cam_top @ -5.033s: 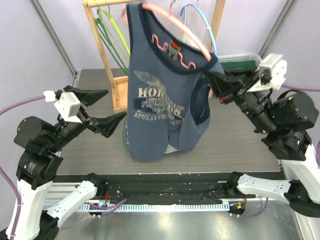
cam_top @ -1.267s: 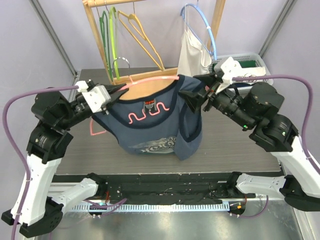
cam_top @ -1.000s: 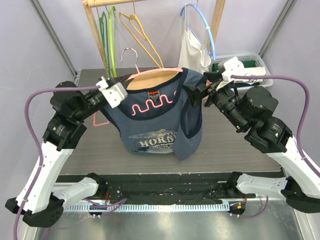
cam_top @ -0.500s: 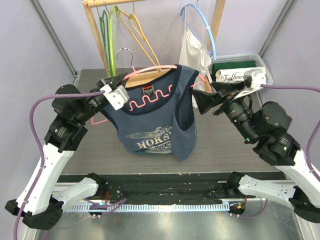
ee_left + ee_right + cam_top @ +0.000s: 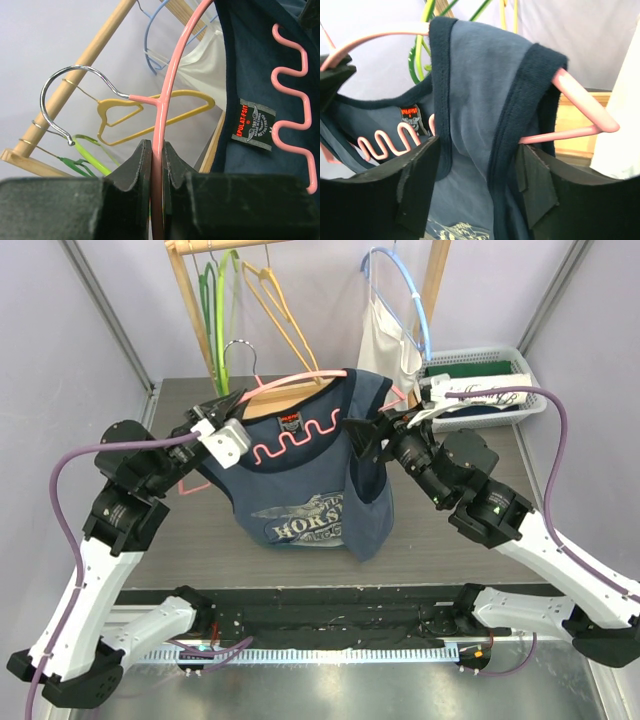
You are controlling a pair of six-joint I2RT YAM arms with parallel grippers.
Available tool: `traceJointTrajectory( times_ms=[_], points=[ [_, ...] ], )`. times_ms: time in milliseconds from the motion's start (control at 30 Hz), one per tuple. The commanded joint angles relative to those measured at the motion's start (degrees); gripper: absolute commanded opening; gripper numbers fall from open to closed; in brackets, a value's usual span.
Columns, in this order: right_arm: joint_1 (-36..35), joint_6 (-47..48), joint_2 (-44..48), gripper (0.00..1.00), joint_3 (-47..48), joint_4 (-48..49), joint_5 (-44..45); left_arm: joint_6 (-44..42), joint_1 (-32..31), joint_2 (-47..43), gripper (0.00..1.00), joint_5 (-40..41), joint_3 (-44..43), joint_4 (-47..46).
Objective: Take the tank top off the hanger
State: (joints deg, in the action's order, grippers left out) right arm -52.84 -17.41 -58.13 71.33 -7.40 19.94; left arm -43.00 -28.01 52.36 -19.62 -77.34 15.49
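A navy tank top with a printed front hangs on a pink hanger held in the air above the table. My left gripper is shut on the hanger's pink rod just below its metal hook, as the left wrist view shows. My right gripper is open and straddles the top's right shoulder strap. One finger stands on each side of the strap, and the hanger's pink corner pokes out beyond it.
A wooden rack at the back carries green and yellow hangers and a blue hanger with a white garment. A white basket of folded clothes sits at the back right.
The right gripper has swung in from the right and now has the right shoulder strap between its fingers, which have opened wider. The left gripper has closed on the hanger.
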Motion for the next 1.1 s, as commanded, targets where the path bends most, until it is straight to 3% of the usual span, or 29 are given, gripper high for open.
traceJointTrajectory(
  times_ms=[0, 133, 367, 467, 567, 600, 700, 1000, 1067],
  points=[
    [0.5, -3.2, -0.1, 0.62, 2.4, 7.1, -2.5, -0.9, 0.1, -1.8, 0.04, -0.9, 0.5, -5.8],
    [0.5, -5.5, -1.0, 0.59, 2.3, 7.0, -4.6, -1.6, 0.1, -1.9, 0.04, -0.9, 1.0, -5.9],
    [0.6, -11.0, -0.4, 0.64, -1.5, 7.0, -8.0, -2.8, 0.1, -1.2, 0.05, -0.5, 1.0, -6.2],
    [0.6, -11.7, -0.5, 0.57, -2.7, 9.1, -8.4, -2.8, 0.0, -1.3, 0.05, -0.7, 1.1, -6.5],
    [0.7, -11.2, -0.3, 0.31, -2.5, 9.1, -8.0, -2.8, 0.1, -1.6, 0.05, -0.5, 1.1, -6.4],
    [0.7, -10.9, 0.0, 0.16, -2.4, 9.1, -7.6, -2.9, 0.1, -1.5, 0.06, -0.4, 1.2, -6.5],
    [1.0, -9.1, 0.8, 0.01, -0.8, 8.8, -6.6, -3.1, 0.1, -1.7, 0.06, -0.1, 1.6, -6.5],
    [1.2, -3.7, 2.1, 0.01, 7.3, 3.3, -4.7, -4.5, 0.1, -2.5, 0.07, 0.4, 3.8, -6.5],
    [1.2, -3.7, 2.2, 0.06, 7.2, 2.4, -5.0, -4.4, 0.1, -2.6, 0.07, 0.3, 3.9, -6.4]
  ],
)
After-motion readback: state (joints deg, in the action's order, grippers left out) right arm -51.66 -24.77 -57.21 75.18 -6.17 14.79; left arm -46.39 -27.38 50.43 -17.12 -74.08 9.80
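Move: The open right fingers straddle the tank top's right shoulder strap, its near part about 2 cm ahead, level with the hand. Above it the hanger bar runs over the strap, some 5 cm ahead and 5 cm up. The hanger's bare right end lies about 4 cm ahead, 8 cm right and 4 cm up; the neck label about 4 cm ahead and 11 cm left. From the left hand, already gripping the hanger, that strap is roughly 20 cm right, 2 cm back, slightly lower. The right fingers pinch the strap cloth just below the hanger bar, closing from well open to nearly shut after easing about 2 cm left. They keep that pinch as the hand then rises some 5 cm, drawing back slightly, its left side tipped up about 10 degrees. The left hand keeps its grip on the hanger, drifting a little left and up. ##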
